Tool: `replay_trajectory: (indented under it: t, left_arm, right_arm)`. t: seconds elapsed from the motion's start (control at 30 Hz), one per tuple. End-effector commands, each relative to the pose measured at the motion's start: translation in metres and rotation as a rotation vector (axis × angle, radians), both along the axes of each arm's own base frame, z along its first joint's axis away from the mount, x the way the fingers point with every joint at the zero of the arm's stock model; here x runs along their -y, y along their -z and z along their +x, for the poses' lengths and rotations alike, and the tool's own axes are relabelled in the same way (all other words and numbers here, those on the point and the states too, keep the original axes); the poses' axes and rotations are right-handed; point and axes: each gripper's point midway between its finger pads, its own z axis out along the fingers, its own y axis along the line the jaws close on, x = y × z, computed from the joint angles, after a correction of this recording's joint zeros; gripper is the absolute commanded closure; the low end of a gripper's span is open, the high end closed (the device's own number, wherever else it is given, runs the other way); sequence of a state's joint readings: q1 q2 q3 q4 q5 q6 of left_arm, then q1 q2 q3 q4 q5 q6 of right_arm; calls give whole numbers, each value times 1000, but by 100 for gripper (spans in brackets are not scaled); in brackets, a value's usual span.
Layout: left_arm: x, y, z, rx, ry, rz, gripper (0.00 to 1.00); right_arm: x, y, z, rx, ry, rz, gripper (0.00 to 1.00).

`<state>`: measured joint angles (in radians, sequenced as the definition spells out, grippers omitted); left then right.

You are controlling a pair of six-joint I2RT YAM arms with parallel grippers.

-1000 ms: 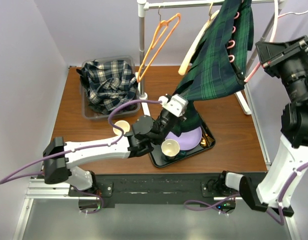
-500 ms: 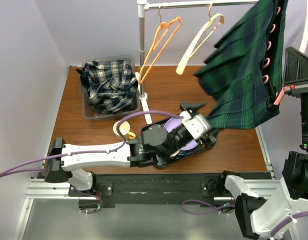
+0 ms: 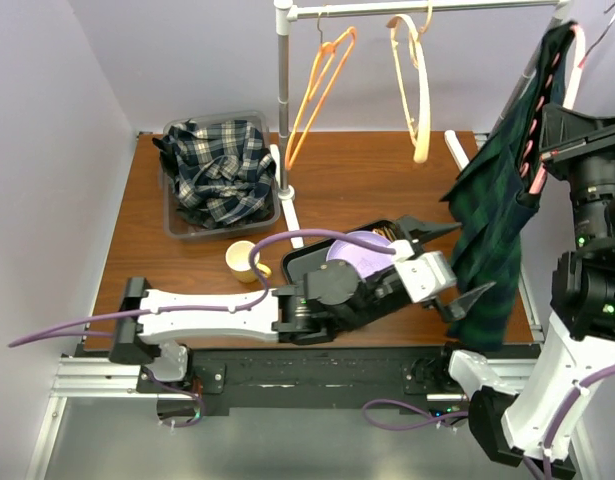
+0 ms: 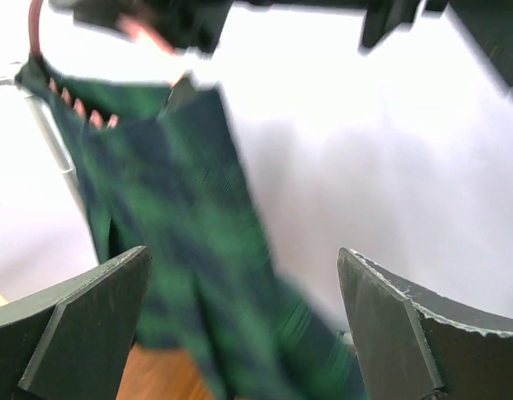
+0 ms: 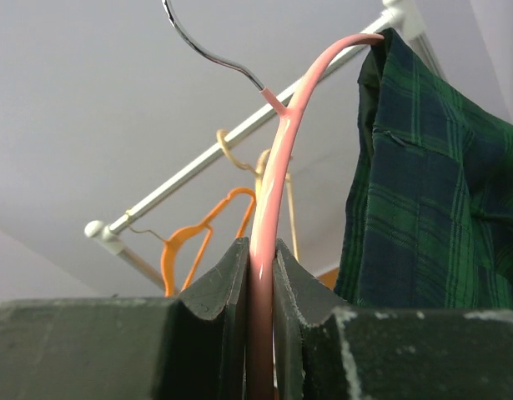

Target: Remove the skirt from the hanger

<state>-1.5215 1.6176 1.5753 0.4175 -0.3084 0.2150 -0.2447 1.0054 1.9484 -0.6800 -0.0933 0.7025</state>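
Note:
The dark green plaid skirt [image 3: 492, 225] hangs straight down at the right edge of the table, still clipped along a pink hanger [image 3: 575, 45]. My right gripper [image 5: 260, 258] is shut on that pink hanger [image 5: 277, 167], away from the rail, and the skirt [image 5: 423, 192] drapes just to its left. My left gripper [image 3: 475, 256] is open beside the skirt's lower part, one finger at either side of the cloth. In the left wrist view the blurred skirt [image 4: 181, 250] hangs ahead of the wide-spread fingers [image 4: 81, 325], and nothing is gripped.
A clothes rail [image 3: 427, 8] on a post [image 3: 283, 100] carries an orange hanger [image 3: 312, 85] and a cream hanger [image 3: 412, 80]. A clear bin of plaid clothes [image 3: 219, 175] stands back left. A black tray [image 3: 317, 265] holds a purple plate [image 3: 362, 250], with a yellow cup [image 3: 242, 257] beside it.
My left gripper let go of the skirt's hem, opened wide and moved right. The right arm carried the hanger and skirt right, and the skirt dropped from slanted to vertical. The cream hanger swung.

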Motion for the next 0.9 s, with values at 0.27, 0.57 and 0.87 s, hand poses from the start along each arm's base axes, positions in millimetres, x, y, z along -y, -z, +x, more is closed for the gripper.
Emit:
replay_trajectory:
  t: [0.27,0.57,0.87]
  left_arm:
    - [71,8,33,-27,-192,19,4]
    - [63,53,70,-72,-324,82,100]
    - [-3,127,125,-164,-431,128,100]
  right_arm:
    - [-1,-43,-25,195,23,-31,100]
    - [-3,-61,-29,233,15,-23,100]
    - [18,-110,-17,305,105,2,100]
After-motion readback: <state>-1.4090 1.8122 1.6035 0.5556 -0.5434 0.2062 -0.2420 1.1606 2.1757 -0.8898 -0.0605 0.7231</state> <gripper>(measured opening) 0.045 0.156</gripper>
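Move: The green plaid skirt hangs just beyond the left hand's open fingers: its middle is about 7 cm ahead, 7 cm to the right and a little lower, some 3 cm. The pink hanger carrying it is around 18 cm ahead, 10 cm right and 14 cm above the left hand; the empty cream hanger is roughly 22 cm ahead, 8 cm left and 8 cm higher. From the right hand, the skirt's middle is about 5 cm back, 5 cm left and 15 cm below. Rightwards and down goes the open left hand, about 9 cm across into the skirt's hanging cloth, and its fingers shut on a fold. Still pinching it, the hand turns back left and draws the fold forward, swinging some 20 degrees counter-clockwise. The right hand keeps its grip on the pink hanger, shifting only a couple of centimetres forward and tipping slightly down. ##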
